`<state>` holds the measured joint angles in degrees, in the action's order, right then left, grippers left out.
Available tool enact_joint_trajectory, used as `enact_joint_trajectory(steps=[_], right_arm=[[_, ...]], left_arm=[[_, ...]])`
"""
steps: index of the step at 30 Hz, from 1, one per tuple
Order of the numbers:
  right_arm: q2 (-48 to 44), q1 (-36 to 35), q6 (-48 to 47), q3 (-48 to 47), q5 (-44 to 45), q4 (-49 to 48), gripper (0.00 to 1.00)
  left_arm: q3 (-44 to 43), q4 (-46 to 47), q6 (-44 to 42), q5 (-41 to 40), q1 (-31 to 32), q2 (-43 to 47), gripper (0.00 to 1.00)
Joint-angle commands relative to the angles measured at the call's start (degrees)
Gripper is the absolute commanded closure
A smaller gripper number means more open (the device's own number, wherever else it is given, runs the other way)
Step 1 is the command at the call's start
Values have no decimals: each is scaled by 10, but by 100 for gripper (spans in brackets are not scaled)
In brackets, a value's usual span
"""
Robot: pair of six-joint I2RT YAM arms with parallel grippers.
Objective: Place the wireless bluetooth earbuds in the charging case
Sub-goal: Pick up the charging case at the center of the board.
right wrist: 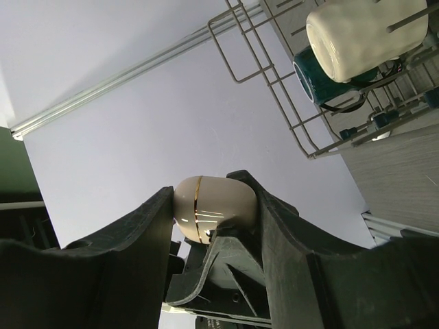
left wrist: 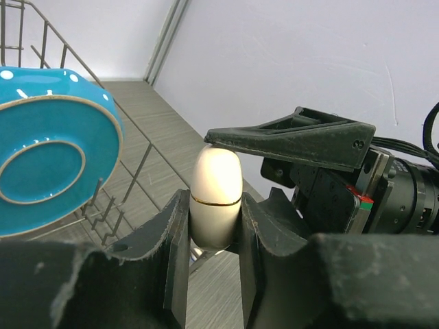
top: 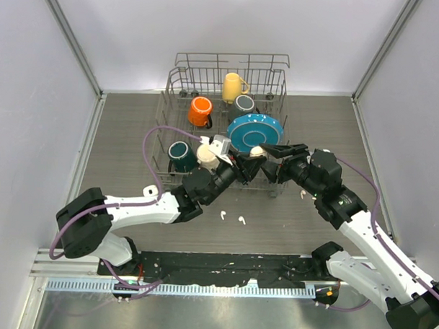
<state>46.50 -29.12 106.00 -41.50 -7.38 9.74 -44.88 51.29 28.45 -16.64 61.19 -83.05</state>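
Note:
The charging case (top: 256,150), a cream egg-shaped shell with a thin gold seam, hangs closed in the air in front of the dish rack. My left gripper (left wrist: 215,200) is shut on its lower half (left wrist: 216,219). My right gripper (right wrist: 206,190) clamps the same case (right wrist: 212,202) from the opposite side, with one finger (left wrist: 295,139) lying over its top. Two wireless bluetooth earbuds (top: 223,215) (top: 241,220), tiny and white, lie on the table below, apart from both grippers. Another small white piece (top: 303,194) lies by the right arm.
A wire dish rack (top: 181,76) stands at the back. It holds a teal plate (top: 254,131), an orange mug (top: 200,110), a yellow mug (top: 232,86), a grey mug (top: 245,103), a dark teal mug (top: 181,156) and a cream mug (top: 205,155).

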Motion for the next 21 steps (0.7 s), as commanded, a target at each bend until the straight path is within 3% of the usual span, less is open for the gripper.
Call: enact_joint_trajectory(steps=[1,3,5,8,9,11,12,13,16,21], right_arm=[[-7,-3,-6,0,-14,-36,99],[-6,-3,-16,4,-20,-46,99],[-2,-3,-23,10,-33,-82,95],[13,-3,-51,1,-60,-94,75],[20,-2,-79,-6,-69,-95,54],[39,-3,-118,-39,-90,-89,34],[46,-4,-135,-55,-93,-49,19],[60,-2,-179,-86,-94,-30,15],[76,-3,-241,-123,-114,1,13],[122,-2,-270,-131,-227,-52,13]], left_arm=[[1,38,0,4,-10,0,93],[6,42,0,5,-13,5,100],[17,52,1,6,-16,12,100],[35,56,10,13,-27,22,100],[40,57,13,19,-35,31,100],[56,55,20,39,-44,45,100],[61,52,21,45,-56,60,100],[73,45,23,65,-63,68,100],[101,30,25,109,-94,113,100],[132,-44,19,281,-173,209,100]])
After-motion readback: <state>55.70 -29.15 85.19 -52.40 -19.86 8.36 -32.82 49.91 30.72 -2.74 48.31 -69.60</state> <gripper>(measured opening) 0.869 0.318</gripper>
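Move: Both hands still pinch the same white charging case: for the left hand it sits in the fingers, with its middle roughly 1 cm ahead, 1 cm to the right and 1 cm above; for the right hand it is level, about 1 cm ahead and 1 cm to the left. From the left hand, the blue plate in the rack stands some 11 cm ahead, 2 cm left and 13 cm below, and the cream mug about 3 cm ahead, 12 cm left and 19 cm below. The left hand keeps its grip on the charging case and, after a brief hold, draws it about 8 cm to the left out of the right fingers, over towards the cream mug's side, sinking a little on the way and barely turning. The right hand spreads its fingers to let go of the case, drifts some 4 cm left after it while rising nearly as much, and swings its fingertips upward and counter-clockwise, so the two grippers part. ##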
